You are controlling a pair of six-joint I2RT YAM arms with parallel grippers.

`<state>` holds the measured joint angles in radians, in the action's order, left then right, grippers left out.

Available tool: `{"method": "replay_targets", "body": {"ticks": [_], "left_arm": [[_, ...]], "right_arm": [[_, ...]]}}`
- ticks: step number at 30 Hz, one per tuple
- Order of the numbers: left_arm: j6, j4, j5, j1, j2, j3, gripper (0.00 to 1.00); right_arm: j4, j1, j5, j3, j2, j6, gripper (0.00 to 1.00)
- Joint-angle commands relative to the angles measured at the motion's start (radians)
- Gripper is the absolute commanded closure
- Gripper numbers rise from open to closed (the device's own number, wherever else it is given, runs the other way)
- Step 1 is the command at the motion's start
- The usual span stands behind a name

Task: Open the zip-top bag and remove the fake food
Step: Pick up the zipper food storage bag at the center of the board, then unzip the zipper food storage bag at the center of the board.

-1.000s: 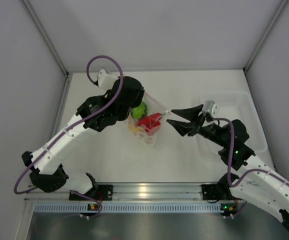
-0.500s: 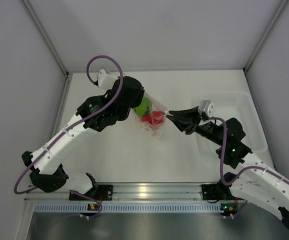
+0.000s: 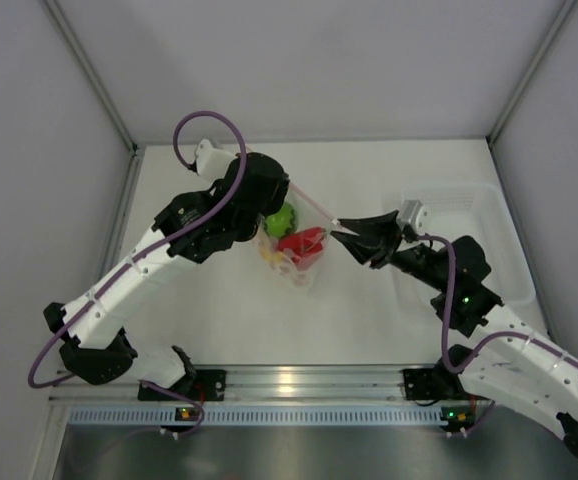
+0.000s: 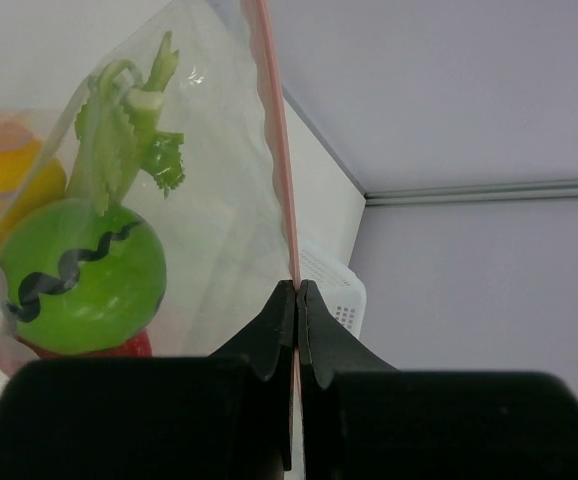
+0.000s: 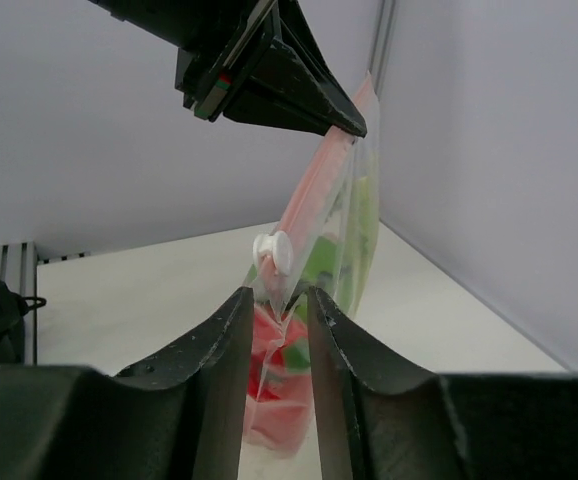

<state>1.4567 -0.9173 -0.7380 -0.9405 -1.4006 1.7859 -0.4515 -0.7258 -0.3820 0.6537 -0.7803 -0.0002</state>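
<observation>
The zip-top bag (image 3: 296, 255) hangs in the air over the table's middle, its pink-red zip strip (image 3: 314, 205) stretched between the two grippers. My left gripper (image 3: 287, 188) is shut on the strip's far end; the strip (image 4: 274, 150) runs up from its closed jaws (image 4: 297, 290). My right gripper (image 3: 337, 230) sits at the strip's other end, jaws a little apart around the bag's corner (image 5: 291, 305), just under the white slider (image 5: 274, 250). The fake food is inside the bag: a green ball (image 4: 79, 275), a leafy stalk (image 4: 129, 130), a yellow piece (image 4: 19, 180) and red pieces (image 3: 301, 243).
A translucent white tray (image 3: 494, 215) stands at the right of the table, behind my right arm. The enclosure walls close in on the left, back and right.
My right gripper was part open at the strip's end; it has moved slightly and narrowed its jaws. The bag has swung slightly.
</observation>
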Motion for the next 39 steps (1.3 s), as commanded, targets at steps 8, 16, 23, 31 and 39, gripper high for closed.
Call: {"method": "replay_targets", "body": {"ticks": [8,16,23,31,39], "left_arm": [[0.021,0.043,-0.015,0.0,0.009,0.013,1.0],[0.007,0.043,-0.024,0.0,0.008,0.023,1.0],[-0.27,0.119,-0.052,0.002,0.003,0.02,1.0],[-0.446,0.222,0.251,0.208,0.106,-0.187,0.88],[-0.792,0.285,0.53,0.402,0.132,-0.178,0.37]], "right_arm": [[-0.069,-0.023,-0.005,0.04,0.009,-0.009,0.89],[-0.044,-0.021,-0.008,0.047,0.015,-0.02,1.0],[0.142,-0.024,0.052,0.17,-0.023,-0.011,1.0],[0.396,-0.024,0.097,0.382,-0.22,-0.024,1.0],[0.578,-0.026,0.028,0.518,-0.339,-0.059,1.0]]}}
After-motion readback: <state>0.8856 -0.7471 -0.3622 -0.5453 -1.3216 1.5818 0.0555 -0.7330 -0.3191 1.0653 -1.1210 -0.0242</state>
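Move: My left hand already pinches the zip edge partway along. The zip's far corner lies about 7 cm ahead and 8 cm left of this hand at its height, and the green pepper hangs 5 cm back, level sideways and 8 cm below. The slider is barely 1 cm ahead, 1 cm left and 1 cm above my open right fingers. The red pepper is level ahead, 6 cm left of them and 6 cm lower. I shut my right fingers on the zip corner just beside the slider, then carry it up about 3 cm and over, ending some 5 cm forward, 4 cm left and 3 cm lower, fingers tipping down about 20 degrees. My left hand lets go of the zip edge, opening as it goes about 8 cm left, 5 cm forward and 5 cm down, rolling its left side up some 20 degrees. ##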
